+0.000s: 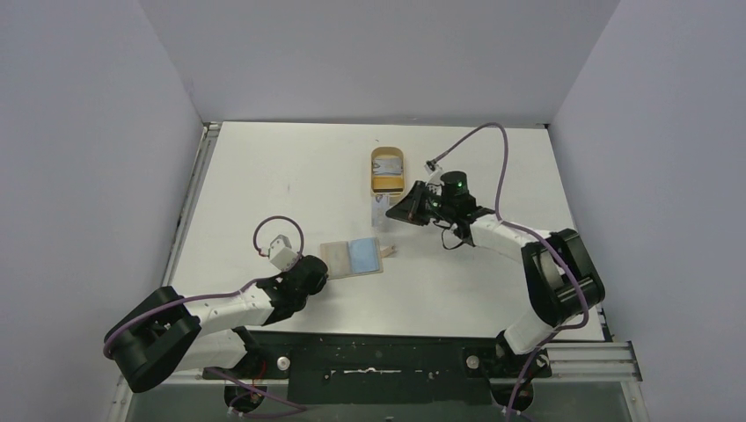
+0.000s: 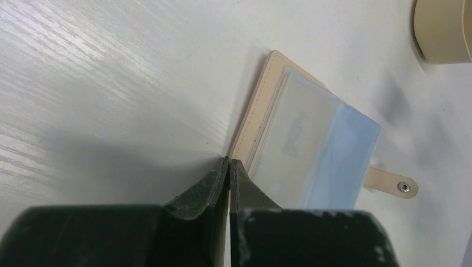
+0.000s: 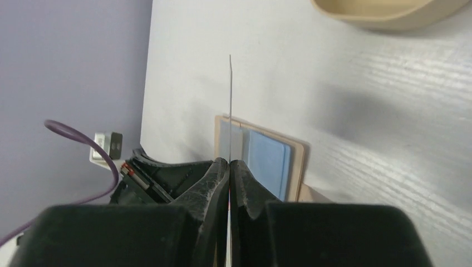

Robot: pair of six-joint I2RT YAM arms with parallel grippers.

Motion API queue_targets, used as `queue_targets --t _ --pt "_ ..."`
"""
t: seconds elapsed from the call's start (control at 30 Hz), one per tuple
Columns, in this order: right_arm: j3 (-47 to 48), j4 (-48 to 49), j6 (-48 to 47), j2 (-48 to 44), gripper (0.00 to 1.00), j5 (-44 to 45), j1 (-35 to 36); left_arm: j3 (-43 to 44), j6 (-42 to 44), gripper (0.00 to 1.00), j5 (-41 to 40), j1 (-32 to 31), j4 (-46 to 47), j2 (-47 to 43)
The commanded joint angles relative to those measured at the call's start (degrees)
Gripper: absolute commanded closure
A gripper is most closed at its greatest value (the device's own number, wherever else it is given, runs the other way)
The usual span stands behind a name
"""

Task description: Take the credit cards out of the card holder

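Observation:
The card holder (image 1: pixel 336 256) lies open on the table, tan with a strap tab (image 1: pixel 390 251) on its right edge. A light blue credit card (image 1: pixel 363 257) sits in its right panel. My left gripper (image 1: pixel 318 271) is shut on the holder's left edge, as the left wrist view shows (image 2: pixel 229 162). My right gripper (image 1: pixel 398 209) is raised between the holder and the dish and is shut on a thin pale card (image 1: pixel 380 211). That card shows edge-on in the right wrist view (image 3: pixel 230 105), with the holder (image 3: pixel 298 161) below it.
An oval tan dish (image 1: pixel 387 170) with a raised rim stands behind the holder, just beyond my right gripper. It also shows in the left wrist view (image 2: pixel 442 30) and the right wrist view (image 3: pixel 389 14). Grey walls enclose the table.

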Motion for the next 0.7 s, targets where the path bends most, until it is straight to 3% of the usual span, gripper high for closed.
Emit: queue_targets --t 0.0,0.43,0.67 --pt "5.6 3.8 4.2 -1.1 1.00 5.9 -0.6 0.4 0.6 1.00 -0.1 0.3 -0.5 -0.5" --pt "14.8 -1.0 16.4 1.4 1.00 30.8 1.3 -1.2 0.5 1.00 -0.1 0.3 -0.8 -3.7" --pt "17.2 -6.0 21.1 1.3 1.00 48.9 7.4 -3.0 0.5 1.00 0.0 0.3 -0.2 -6.2"
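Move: The tray I'm carrying the card to lies roughly 20 cm ahead of my right hand, in line with it sideways and some 11 cm below. The silver cards inside sit about 23 cm ahead of this hand, the yellow card about 17 cm ahead, both straight on. The card holder lies some 6 cm back and 8 cm left, 12 cm down. From my left hand the tray is about 30 cm ahead and 15 cm right, at nearly table height. Still pinching the drawn-out card, my right hand swings forward about 10 cm towards the tray and climbs some 7 cm, then eases about 1 cm down as it slows, turning some 35 degrees clockwise with its fingers shut. My left hand keeps its pinch on the card holder's left edge and creeps back and left by under 1 cm. ##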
